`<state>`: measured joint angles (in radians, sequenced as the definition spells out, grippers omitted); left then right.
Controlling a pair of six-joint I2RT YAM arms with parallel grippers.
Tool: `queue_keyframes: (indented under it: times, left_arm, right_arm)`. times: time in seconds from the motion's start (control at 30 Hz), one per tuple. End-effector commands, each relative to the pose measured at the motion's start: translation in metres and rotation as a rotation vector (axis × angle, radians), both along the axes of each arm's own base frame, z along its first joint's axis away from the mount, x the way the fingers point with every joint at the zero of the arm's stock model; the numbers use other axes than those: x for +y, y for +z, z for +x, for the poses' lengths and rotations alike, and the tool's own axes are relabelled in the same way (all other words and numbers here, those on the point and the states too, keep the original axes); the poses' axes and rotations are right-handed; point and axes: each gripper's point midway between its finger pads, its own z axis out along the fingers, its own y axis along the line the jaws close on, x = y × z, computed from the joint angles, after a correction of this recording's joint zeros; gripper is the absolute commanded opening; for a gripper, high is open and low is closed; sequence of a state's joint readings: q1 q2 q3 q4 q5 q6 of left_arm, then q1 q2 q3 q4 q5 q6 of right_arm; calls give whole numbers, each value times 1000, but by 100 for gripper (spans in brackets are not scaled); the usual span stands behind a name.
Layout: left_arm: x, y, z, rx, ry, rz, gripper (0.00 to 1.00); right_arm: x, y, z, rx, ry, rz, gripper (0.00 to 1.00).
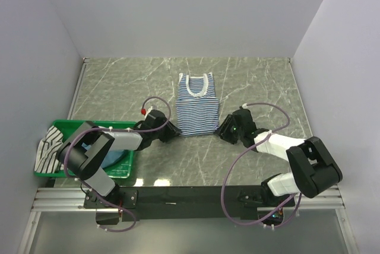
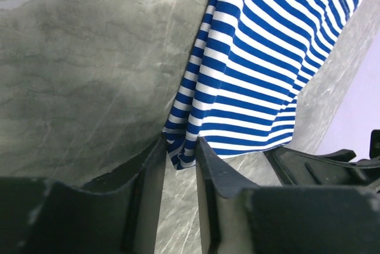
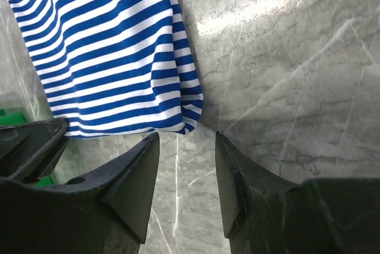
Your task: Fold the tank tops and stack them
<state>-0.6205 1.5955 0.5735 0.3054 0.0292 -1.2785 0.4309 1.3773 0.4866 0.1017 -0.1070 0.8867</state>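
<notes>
A fine navy-and-white striped tank top with white trim lies flat in the middle of the table, neck away from me. My left gripper is at its near left corner. In the left wrist view its jaws stand narrowed but still apart, with that bunched corner between the tips. My right gripper is open at the near right corner, which lies just beyond its fingertips, with nothing between them. A teal-blue tank top lies in the basket. A black-and-white striped one hangs over the basket's left end.
The green plastic basket stands at the near left of the marble-patterned table. White walls close in the left, right and far sides. Each arm's cable loops above the table beside its gripper.
</notes>
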Motion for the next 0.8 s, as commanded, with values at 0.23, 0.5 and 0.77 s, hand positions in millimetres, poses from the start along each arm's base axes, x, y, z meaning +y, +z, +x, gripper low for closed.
queue_keyframes:
  times: [0.23, 0.5, 0.77]
  left_arm:
    - [10, -18, -4, 67, 20, 72, 19]
    - [10, -20, -5, 78, 13, 88, 12]
    - [11, -20, -6, 82, 9, 96, 9]
  right_arm:
    - [-2, 19, 9, -84, -41, 45, 52]
    - [4, 18, 17, -83, -47, 73, 53]
    - [4, 15, 20, -77, -67, 80, 53]
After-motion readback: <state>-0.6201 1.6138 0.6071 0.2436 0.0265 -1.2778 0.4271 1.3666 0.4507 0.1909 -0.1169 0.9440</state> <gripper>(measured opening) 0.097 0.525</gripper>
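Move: The folded tank top's near left corner already lies between the left hand's parted fingertips, straight below by about 1 cm. At that same level, its near right corner is some 14 cm to the right and about 1 cm farther out, the middle of its body roughly 7 cm right and 13 cm ahead, and the white neckline 7 cm right and 20 cm ahead. From the right hand the near left corner lies about 14 cm left, level fore and aft, 1 cm lower. The tank top's near left corner is pinched by the left hand: its fingers, about a third open, close almost fully on the striped hem and side fold, while the hand sinks only about half a centimetre onto the cloth, otherwise staying in place with no real turn of the wrist. ##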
